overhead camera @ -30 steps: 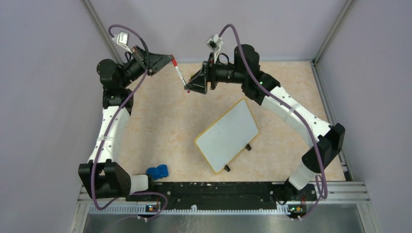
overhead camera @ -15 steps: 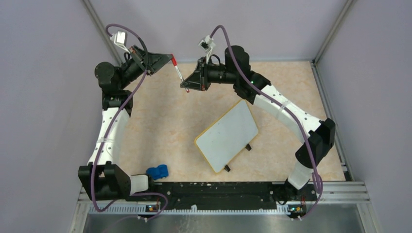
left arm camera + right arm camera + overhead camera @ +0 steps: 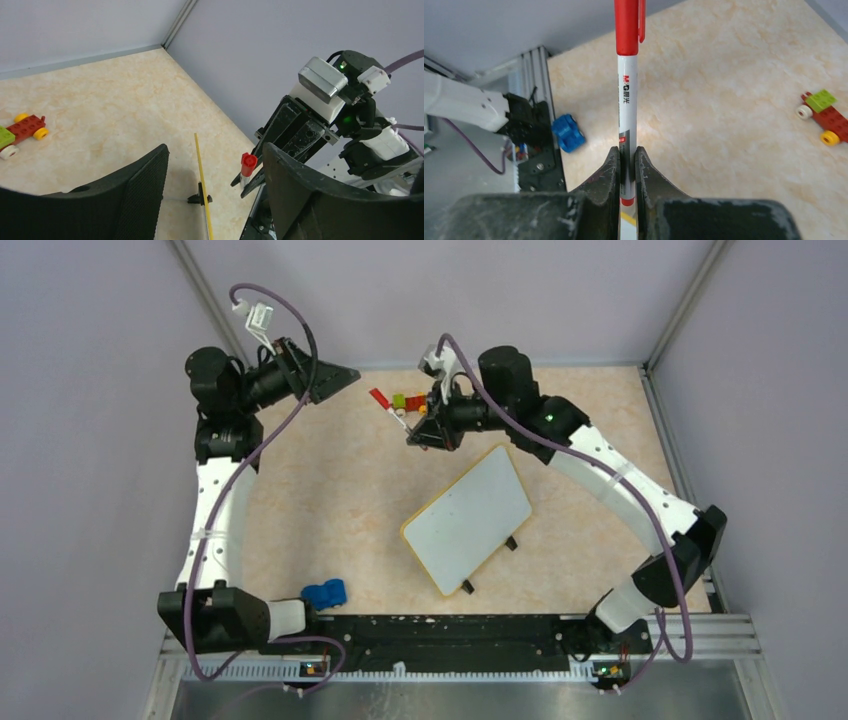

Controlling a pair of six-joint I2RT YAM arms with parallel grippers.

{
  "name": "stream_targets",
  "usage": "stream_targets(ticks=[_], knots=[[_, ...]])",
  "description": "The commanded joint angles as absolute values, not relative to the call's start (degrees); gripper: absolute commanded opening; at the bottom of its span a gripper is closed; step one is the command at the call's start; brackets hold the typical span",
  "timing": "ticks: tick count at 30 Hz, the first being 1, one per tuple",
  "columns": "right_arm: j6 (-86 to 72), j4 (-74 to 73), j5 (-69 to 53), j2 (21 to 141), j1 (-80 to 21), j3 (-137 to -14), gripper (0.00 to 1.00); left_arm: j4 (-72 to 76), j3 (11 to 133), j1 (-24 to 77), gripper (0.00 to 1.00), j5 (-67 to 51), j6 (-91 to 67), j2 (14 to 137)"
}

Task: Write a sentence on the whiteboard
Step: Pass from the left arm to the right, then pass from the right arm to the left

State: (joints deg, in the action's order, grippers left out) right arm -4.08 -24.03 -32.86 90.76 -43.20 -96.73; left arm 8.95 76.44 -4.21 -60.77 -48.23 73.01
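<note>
The whiteboard (image 3: pixel 468 520) lies tilted at the middle of the table, its face blank; the sentence is not in view. In the left wrist view the board's yellow rim (image 3: pixel 202 190) shows edge-on. A red-capped white marker (image 3: pixel 392 410) hangs in the air behind the board, with my right gripper (image 3: pixel 415 435) shut on its barrel. In the right wrist view the marker (image 3: pixel 627 100) sticks straight out between the closed fingers of the right gripper (image 3: pixel 627 152), cap on. My left gripper (image 3: pixel 352 373) stands open and empty, off to the marker's left. Its wide jaws (image 3: pixel 215 150) frame the marker (image 3: pixel 247 167).
A toy vehicle of red, green and yellow bricks (image 3: pixel 408 402) sits on the table near the back, under the marker. A blue toy car (image 3: pixel 324 593) rests by the left arm's base. Grey walls and metal rails enclose the table.
My right gripper shut on the marker, then my left gripper opened and let go. The right arm carried the marker right and lower, uncovering the brick vehicle.
</note>
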Motion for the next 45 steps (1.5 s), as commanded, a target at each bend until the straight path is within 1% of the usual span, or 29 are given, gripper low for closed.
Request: stream_targets(ticks=[1, 5, 9, 12, 16, 20, 23, 28, 34, 38, 43, 45], knots=[[16.63, -40.20, -26.56, 85.41, -42.89, -96.94, 0.00, -9.24, 83.46, -4.44, 0.74, -65.94, -28.18, 73.37], [25.43, -45.78, -17.49, 83.33, -43.32, -96.13, 0.00, -20.16, 87.01, -3.40, 0.74, -70.07, -20.77, 75.87], [32.74, -49.83, -11.41, 81.48, -45.21, -96.23, 0.00, -32.10, 89.43, 1.69, 0.73, -66.69, -12.42, 78.24], [36.57, -53.74, -7.54, 81.64, -47.17, -98.03, 0.00, -35.70, 89.62, 6.16, 0.72, -65.19, -9.97, 79.20], [40.17, -56.72, -1.22, 81.65, -51.51, -98.52, 0.00, -35.50, 87.49, 9.01, 0.68, -64.80, -10.32, 79.79], [40.90, -56.96, 3.71, 81.76, -54.80, -97.97, 0.00, -32.94, 84.05, 11.62, 0.66, -70.84, -13.78, 81.15], [41.33, -56.18, 5.23, 81.63, -55.44, -97.78, 0.00, -33.05, 82.36, 12.66, 0.62, -70.21, -13.76, 81.63], [42.23, -55.23, 9.20, 81.66, -56.44, -97.93, 0.00, -34.88, 80.98, 14.17, 0.60, -70.10, -12.12, 82.03], [42.80, -54.31, 11.47, 82.34, -57.23, -98.15, 0.00, -34.02, 80.00, 16.12, 0.54, -69.77, -12.30, 81.76], [42.35, -53.52, 11.88, 82.94, -58.05, -98.67, 0.00, -31.89, 79.41, 16.38, 0.45, -70.36, -14.27, 82.08], [41.93, -53.00, 12.42, 83.98, -58.75, -99.39, 0.00, -31.12, 79.30, 16.77, 0.44, -71.13, -15.25, 82.30], [42.13, -53.02, 12.76, 84.23, -59.03, -99.52, 0.00, -31.11, 79.11, 16.78, 0.42, -71.23, -15.23, 82.24]])
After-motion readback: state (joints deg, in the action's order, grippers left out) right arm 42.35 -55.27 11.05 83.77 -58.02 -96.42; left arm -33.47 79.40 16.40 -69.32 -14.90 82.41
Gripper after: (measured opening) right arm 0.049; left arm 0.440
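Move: The right hand already holds the marker near its tail. The red cap is about 4 cm ahead of that hand, 5 to its left and 6 above it. The whiteboard's middle is level with it, some 10 cm to its right and about 31 below. From the open left hand, the cap is roughly 2 cm back, 4 to the right and 3 below. From the left hand, the toy car stands 26 cm ahead, 6 to the right and about 42 down. Down, right and back, about 18 cm in all, the left hand follows the cap, yawing some 30 degrees clockwise and narrowing its still-open fingers around it. The right hand keeps its pinch on the marker, shifting right and somewhat down while its wrist rolls and tips the fingers forward and down, swinging the cap end out to the left. ##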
